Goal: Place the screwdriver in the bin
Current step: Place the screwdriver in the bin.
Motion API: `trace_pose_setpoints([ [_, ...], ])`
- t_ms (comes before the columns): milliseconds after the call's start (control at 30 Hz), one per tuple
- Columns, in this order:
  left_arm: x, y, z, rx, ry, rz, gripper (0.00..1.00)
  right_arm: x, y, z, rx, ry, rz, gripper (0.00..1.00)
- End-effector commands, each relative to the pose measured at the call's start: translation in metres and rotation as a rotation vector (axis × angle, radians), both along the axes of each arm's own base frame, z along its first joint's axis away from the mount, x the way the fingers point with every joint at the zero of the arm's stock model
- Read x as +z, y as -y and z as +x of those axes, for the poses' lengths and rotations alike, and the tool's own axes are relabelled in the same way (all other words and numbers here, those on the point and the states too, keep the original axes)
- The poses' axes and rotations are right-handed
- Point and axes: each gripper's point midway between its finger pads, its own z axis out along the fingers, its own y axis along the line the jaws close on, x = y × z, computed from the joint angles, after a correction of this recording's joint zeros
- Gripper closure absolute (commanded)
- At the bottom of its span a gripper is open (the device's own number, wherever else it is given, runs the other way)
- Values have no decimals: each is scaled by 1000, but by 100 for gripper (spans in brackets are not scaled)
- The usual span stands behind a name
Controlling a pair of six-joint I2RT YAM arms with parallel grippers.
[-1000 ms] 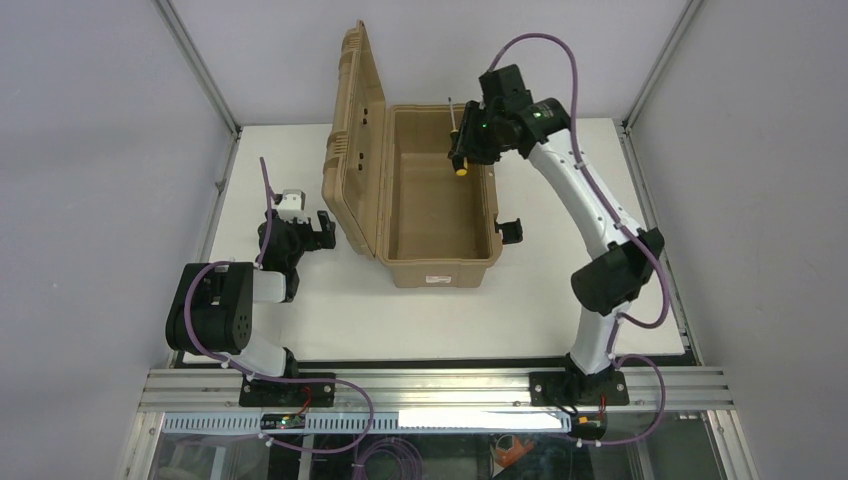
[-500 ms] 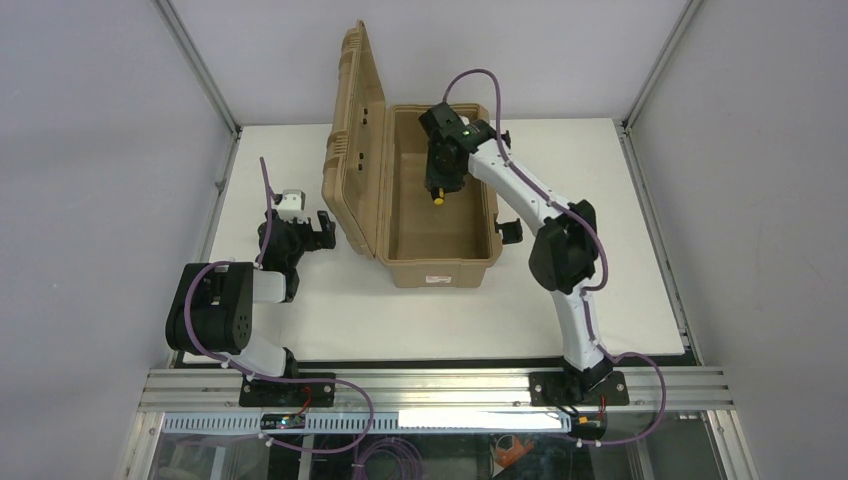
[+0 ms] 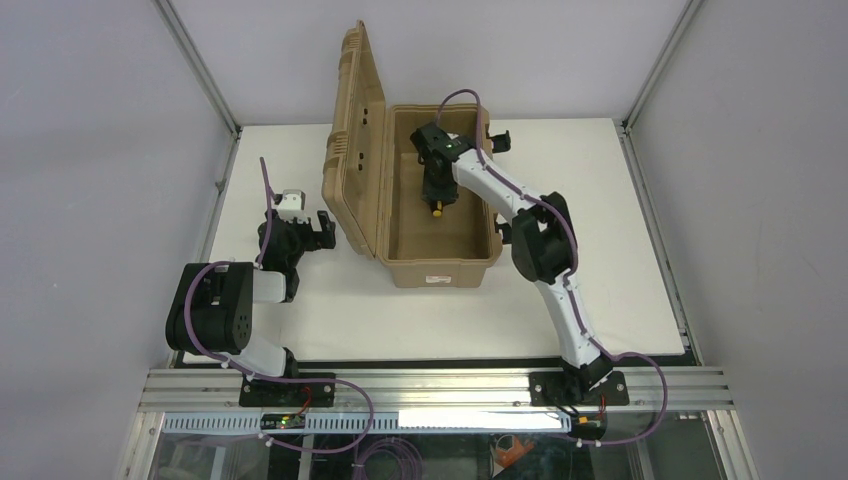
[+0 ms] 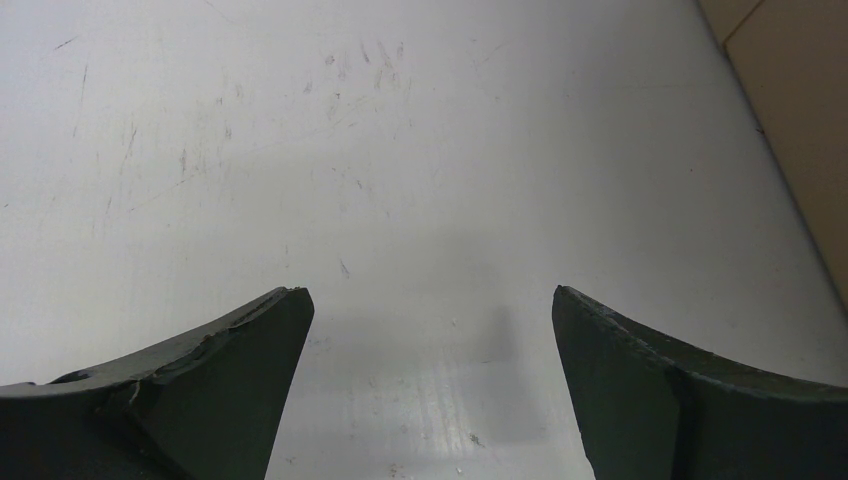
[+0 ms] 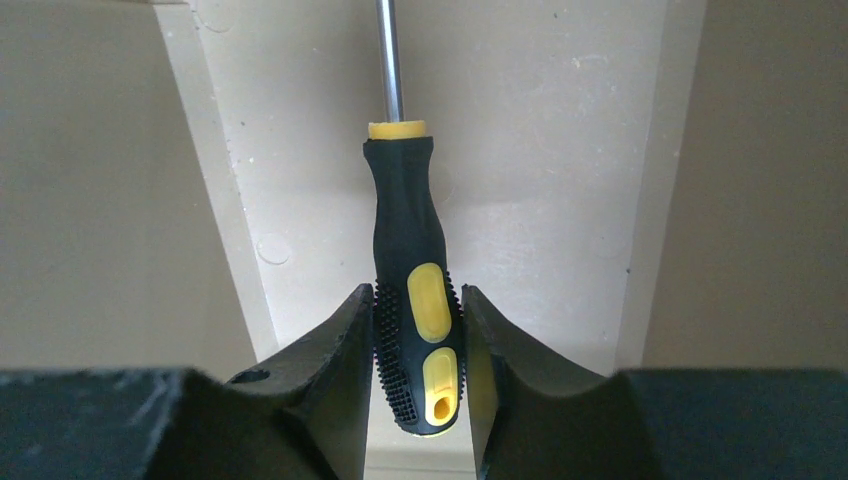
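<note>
The bin [image 3: 440,268] is a tan hard case standing open in the middle of the table, its ribbed lid [image 3: 352,130] upright on the left. My right gripper [image 3: 437,190] is down inside the bin and shut on the screwdriver [image 5: 412,290]. Its black handle with yellow inserts sits between the fingers [image 5: 330,360], and its metal shaft [image 5: 387,60] points away over the bin floor [image 5: 520,150]. The yellow butt [image 3: 437,210] shows in the top view. My left gripper [image 3: 300,228] is open and empty, low over the white table [image 4: 400,150] left of the bin.
The bin's black latches [image 3: 510,232] stick out on its right side. The tan edge of the bin [image 4: 800,120] shows at the right of the left wrist view. Aluminium frame posts [image 3: 200,70] bound the table at the back corners.
My right arm has swung left and down, carrying the screwdriver from above the bin's back right rim to low inside the bin. The left arm has not moved.
</note>
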Motion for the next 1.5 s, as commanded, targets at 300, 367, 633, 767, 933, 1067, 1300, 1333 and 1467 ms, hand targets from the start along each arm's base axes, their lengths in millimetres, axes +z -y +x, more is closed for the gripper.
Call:
trace_pose_setpoints([
  [300, 19, 2, 5, -9, 62, -16, 1, -33, -5, 13, 1, 21, -21, 100],
  [367, 19, 2, 5, -9, 62, -16, 1, -34, -3, 13, 1, 24, -30, 95],
  [633, 19, 2, 5, -7, 62, -16, 1, -32, -3, 14, 13, 28, -35, 63],
  [767, 19, 2, 5, -9, 62, -16, 1, -24, -2, 17, 19, 33, -30, 54],
  [933, 19, 2, 5, -9, 62, -16, 1, -4, -2, 21, 33, 56, -19, 43],
  [1067, 19, 2, 5, -9, 62, -16, 1, 22, -3, 23, 49, 90, -1, 40],
  [1300, 19, 2, 5, -9, 62, -16, 1, 86, -7, 25, 112, 186, 52, 27],
  [1333, 19, 2, 5, -9, 62, -16, 1, 94, -8, 25, 123, 198, 61, 25],
  [1467, 19, 2, 5, -9, 62, -16, 1, 124, -11, 24, 162, 244, 97, 17],
])
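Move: The right hand holds the screwdriver inside the bin; the bin floor's middle lies almost straight below, about 6 cm down. The near latch is some 14 cm to its right and 4 cm back, the far latch about 13 cm right and 11 cm ahead, both roughly 8 cm higher. From the idle left hand the bin floor's middle lies some 29 cm right, 5 cm ahead and slightly below. The right hand lowers the screwdriver some 4.5 cm onto the bin floor, opens, then rises about 7 cm. ##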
